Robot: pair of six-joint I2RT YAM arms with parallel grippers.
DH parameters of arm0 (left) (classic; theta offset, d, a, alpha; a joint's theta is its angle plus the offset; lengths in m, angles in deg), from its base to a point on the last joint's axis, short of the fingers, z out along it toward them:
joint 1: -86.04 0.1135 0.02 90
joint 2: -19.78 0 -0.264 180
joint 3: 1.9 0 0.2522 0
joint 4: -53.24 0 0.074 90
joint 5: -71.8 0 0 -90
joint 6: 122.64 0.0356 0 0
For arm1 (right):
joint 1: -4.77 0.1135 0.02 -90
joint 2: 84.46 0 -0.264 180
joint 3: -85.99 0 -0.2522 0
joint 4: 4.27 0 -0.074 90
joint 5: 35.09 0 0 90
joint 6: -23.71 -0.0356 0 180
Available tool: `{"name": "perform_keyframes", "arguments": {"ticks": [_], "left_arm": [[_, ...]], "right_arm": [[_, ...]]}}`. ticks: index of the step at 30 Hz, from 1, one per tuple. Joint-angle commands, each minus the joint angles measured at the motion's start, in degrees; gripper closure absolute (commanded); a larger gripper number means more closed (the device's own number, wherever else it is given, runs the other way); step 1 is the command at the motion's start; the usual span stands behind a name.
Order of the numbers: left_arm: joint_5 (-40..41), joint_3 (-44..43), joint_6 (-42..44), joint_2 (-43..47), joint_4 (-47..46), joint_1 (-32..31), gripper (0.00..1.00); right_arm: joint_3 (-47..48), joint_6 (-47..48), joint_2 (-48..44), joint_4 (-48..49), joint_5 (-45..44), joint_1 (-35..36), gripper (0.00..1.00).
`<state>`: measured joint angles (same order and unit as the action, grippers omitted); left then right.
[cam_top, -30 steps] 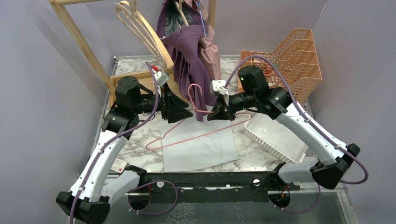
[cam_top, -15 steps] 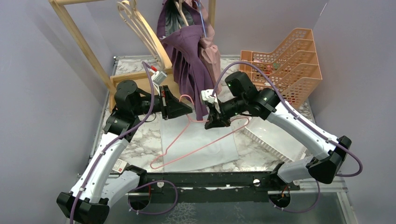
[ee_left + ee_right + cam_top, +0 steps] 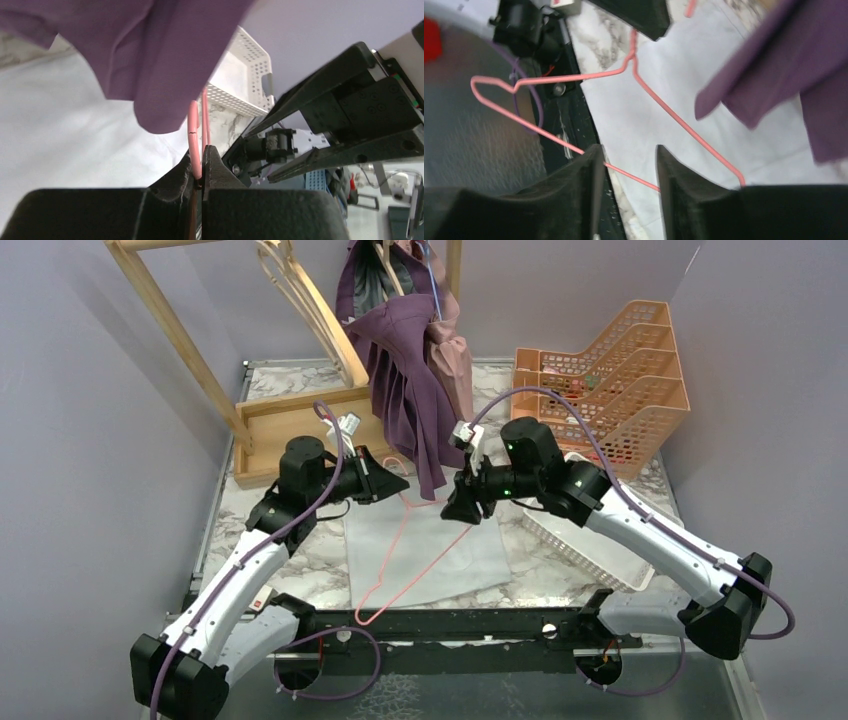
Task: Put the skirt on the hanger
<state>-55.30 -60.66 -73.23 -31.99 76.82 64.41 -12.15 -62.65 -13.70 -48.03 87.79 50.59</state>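
Observation:
A white skirt (image 3: pixel 445 552) lies flat on the marble table between the arms. My left gripper (image 3: pixel 398 483) is shut on the neck of a pink wire hanger (image 3: pixel 366 616), whose frame slopes down over the skirt toward the near table edge. The left wrist view shows the pink wire (image 3: pixel 194 130) pinched between the fingers (image 3: pixel 214 167). My right gripper (image 3: pixel 458 510) stands open just right of the hanger. In the right wrist view the hanger (image 3: pixel 664 96) runs over the skirt (image 3: pixel 644 130), one wire passing behind the gap of the open right gripper (image 3: pixel 626 161) without being held.
Purple garments (image 3: pixel 410 360) hang from a wooden rack (image 3: pixel 300 425) at the back, their hem just above both grippers. A white perforated basket (image 3: pixel 590 540) lies at the right, with orange stacked trays (image 3: pixel 620 370) behind it. Wooden hangers (image 3: pixel 310 300) hang at the back left.
The left gripper closed on the hanger's neck and the right gripper let go and opened. The hanger swung down, its frame now pointing toward the near edge.

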Motion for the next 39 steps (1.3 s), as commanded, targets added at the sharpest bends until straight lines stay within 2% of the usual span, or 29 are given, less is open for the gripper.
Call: {"name": "perform_keyframes", "arguments": {"ticks": [1,2,3,7,10,15,19,21,24,27,30,32,36,39], "left_arm": [[15.4,3.9,-10.7,-0.4,-5.6,-5.7,1.00],[18.2,5.3,-12.3,-0.9,-7.9,-7.7,1.00],[21.2,6.3,-13.4,-1.5,-9.6,-9.7,1.00],[38.7,8.5,-17.6,-3.4,-12.5,-19.3,1.00],[47.3,11.6,-20.8,-5.0,-17.7,-23.9,1.00],[60.0,14.0,-20.1,-6.7,-25.5,-29.8,1.00],[76.0,12.6,-18.8,-8.5,-26.9,-37.5,1.00],[81.2,12.3,-18.9,-10.0,-29.0,-40.0,1.00],[89.7,12.0,-22.1,-13.5,-30.1,-44.9,1.00],[99.9,11.2,-24.9,-18.6,-30.0,-49.7,1.00],[104.2,9.9,-31.8,-24.1,-29.7,-51.4,1.00],[105.7,7.6,-33.5,-27.0,-29.7,-52.1,1.00],[108.6,4.4,-35.9,-32.1,-29.1,-53.6,1.00],[108.9,3.7,-38.6,-34.7,-29.0,-53.9,1.00]], "right_arm": [[-5.4,-21.2,-3.8,6.2,-19.4,0.4,0.67],[-6.8,-24.4,-4.6,5.9,-22.7,0.4,0.79],[-8.3,-28.0,-5.4,5.6,-25.5,0.4,0.85],[-12.8,-37.5,-7.4,2.4,-34.7,0.4,0.90],[-13.6,-43.4,-6.2,-3.5,-40.6,0.3,0.88],[-15.2,-45.2,-3.3,-6.1,-42.0,0.0,0.86],[-15.7,-44.1,-0.6,-4.9,-41.0,-3.0,0.85],[-15.9,-43.0,1.1,-3.9,-39.9,-5.0,0.82],[-15.6,-40.4,3.8,-2.7,-37.4,-7.5,0.75],[-14.9,-38.5,6.4,-2.7,-35.7,-9.2,0.74],[-14.7,-38.1,8.7,-3.2,-34.7,-11.0,0.77],[-14.5,-37.8,9.7,-3.2,-34.6,-12.2,0.81],[-13.7,-34.1,10.4,-1.4,-33.1,-12.7,0.99],[-12.7,-32.2,12.4,-1.5,-32.1,-12.8,0.99]]}}
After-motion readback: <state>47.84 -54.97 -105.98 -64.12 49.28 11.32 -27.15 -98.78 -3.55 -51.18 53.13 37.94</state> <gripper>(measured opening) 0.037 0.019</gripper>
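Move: The white skirt lies flat on the table, its middle about 25 cm below the open right hand, 4 cm ahead and 1 cm to its left. From the left hand, which holds the pink hanger near its hook, that middle is 5 cm right, straight below by 26 cm. The hanger's middle is roughly 6 cm left of the right hand, 3 cm back and 9 below; the empty basket stands some 30 cm right and 6 ahead, 23 lower. Down by about 18 cm, to the right and somewhat forward, the right hand comes away from beside the hanger to above the skirt's right part, swinging clockwise some 60 degrees while its half-open fingers shut. The left hand, still pinching the hanger near its hook, lowers it and takes it right, dipping, rising slightly and dipping again, and turns counter-clockwise until its fingers point forward. ##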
